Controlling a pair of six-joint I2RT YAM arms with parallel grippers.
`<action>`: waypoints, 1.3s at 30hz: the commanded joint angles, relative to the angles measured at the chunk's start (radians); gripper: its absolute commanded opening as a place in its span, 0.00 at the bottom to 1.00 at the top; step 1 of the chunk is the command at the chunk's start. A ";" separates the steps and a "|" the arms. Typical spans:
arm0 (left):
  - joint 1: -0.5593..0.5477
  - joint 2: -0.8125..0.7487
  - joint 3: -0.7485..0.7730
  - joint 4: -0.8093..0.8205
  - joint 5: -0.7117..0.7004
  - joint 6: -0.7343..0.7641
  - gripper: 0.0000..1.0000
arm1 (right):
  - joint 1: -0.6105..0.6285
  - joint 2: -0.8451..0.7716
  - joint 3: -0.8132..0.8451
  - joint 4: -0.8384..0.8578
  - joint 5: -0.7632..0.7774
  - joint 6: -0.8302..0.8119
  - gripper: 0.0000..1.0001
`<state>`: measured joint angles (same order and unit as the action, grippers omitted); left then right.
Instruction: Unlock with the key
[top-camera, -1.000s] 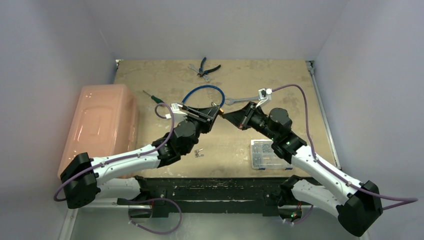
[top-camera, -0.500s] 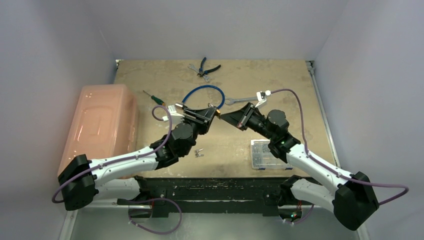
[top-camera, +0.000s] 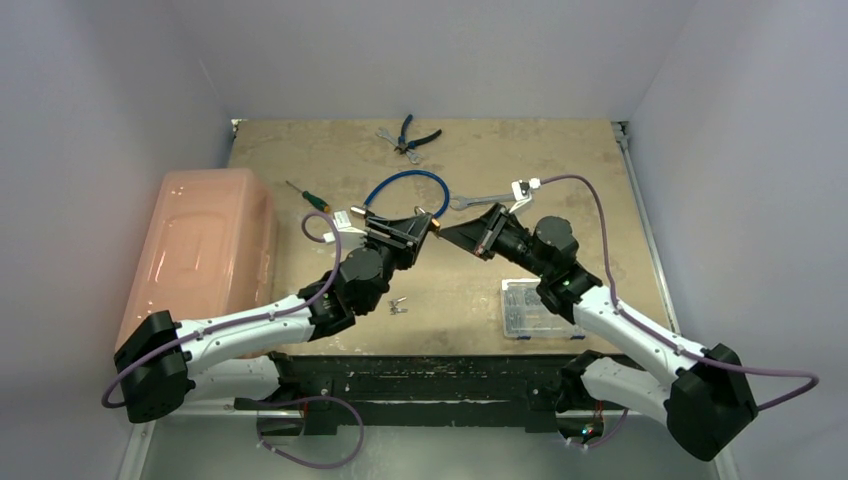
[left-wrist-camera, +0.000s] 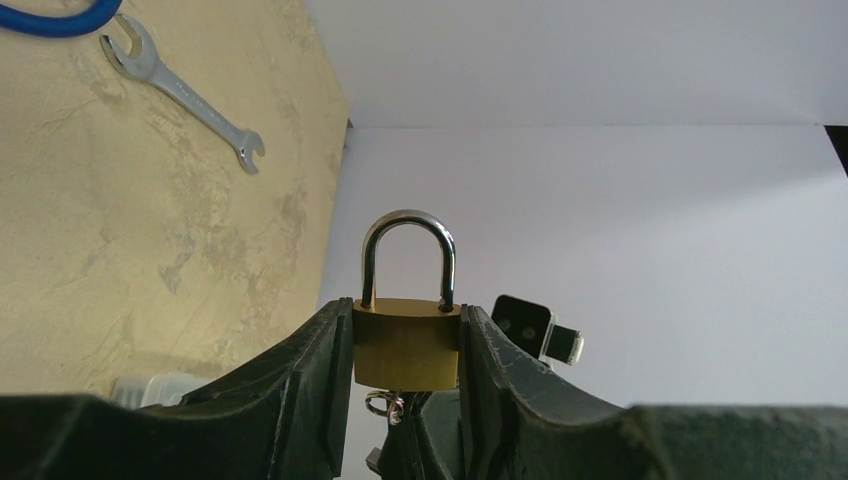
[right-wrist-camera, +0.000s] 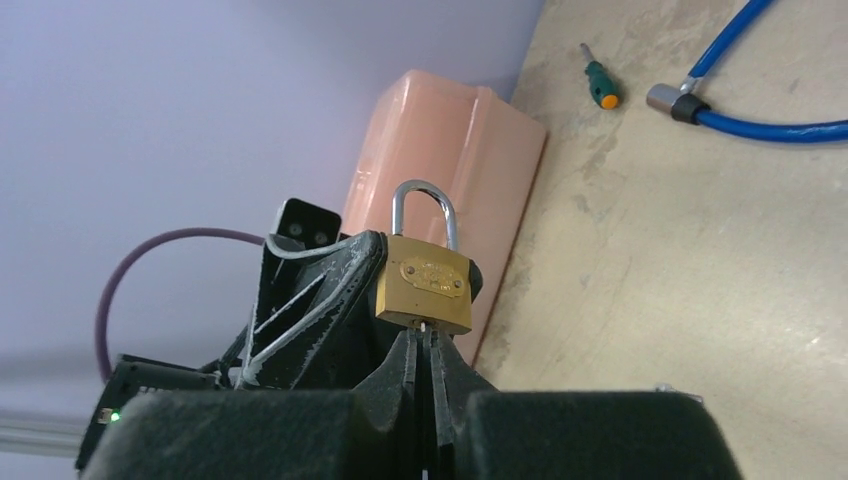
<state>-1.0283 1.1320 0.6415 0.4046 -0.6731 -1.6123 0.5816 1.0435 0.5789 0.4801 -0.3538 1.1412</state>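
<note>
My left gripper (left-wrist-camera: 405, 314) is shut on a small brass padlock (left-wrist-camera: 405, 345), held above the table with its steel shackle closed and pointing away from the camera. From the opposite side, my right gripper (right-wrist-camera: 422, 338) is shut on the key (right-wrist-camera: 422, 325). Only a thin silver sliver of the key shows, entering the keyhole in the padlock's (right-wrist-camera: 425, 283) underside. A small key ring (left-wrist-camera: 385, 403) hangs just below the lock body. In the top view the two grippers meet tip to tip at the padlock (top-camera: 437, 222) over mid-table.
On the table lie a silver wrench (top-camera: 478, 200), a blue cable lock (top-camera: 405, 185), a green screwdriver (top-camera: 305, 195) and pliers (top-camera: 412, 135). A pink container (top-camera: 205, 250) stands at the left edge. A clear parts box (top-camera: 530, 308) and small loose keys (top-camera: 398, 306) lie near the front.
The right arm's forearm and wrist shifted a little early on, and its gripper is still moving slowly. Both grippers stay joined at the padlock; the shackle remains closed.
</note>
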 joint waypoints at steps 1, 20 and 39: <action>-0.011 -0.038 0.018 0.108 0.015 -0.010 0.00 | 0.002 -0.042 0.086 -0.189 0.044 -0.180 0.16; -0.011 0.010 0.075 0.022 0.031 -0.046 0.00 | 0.003 -0.164 0.234 -0.513 0.074 -0.703 0.79; -0.010 0.041 0.117 -0.041 0.051 -0.083 0.00 | 0.139 -0.041 0.319 -0.485 0.332 -0.729 0.76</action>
<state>-1.0355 1.1740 0.7074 0.3260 -0.6270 -1.6730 0.6922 0.9852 0.8436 -0.0364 -0.1368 0.4320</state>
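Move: The right hand still pinches the key at its fingertips, with the padlock about 2 cm ahead and 3 cm left of that hand, level with it. The spare keys lie about 8 cm back and 7 cm left of the right hand, some 25 cm below. The blue cable lies 12 cm ahead and 5 cm left, equally low. The left hand holds the padlock between its pads; the key is about 2 cm back and 3 cm right of that hand. Right fingers release the key, back right about 4 cm, roll, and return halfway; left keeps the padlock pinched. ##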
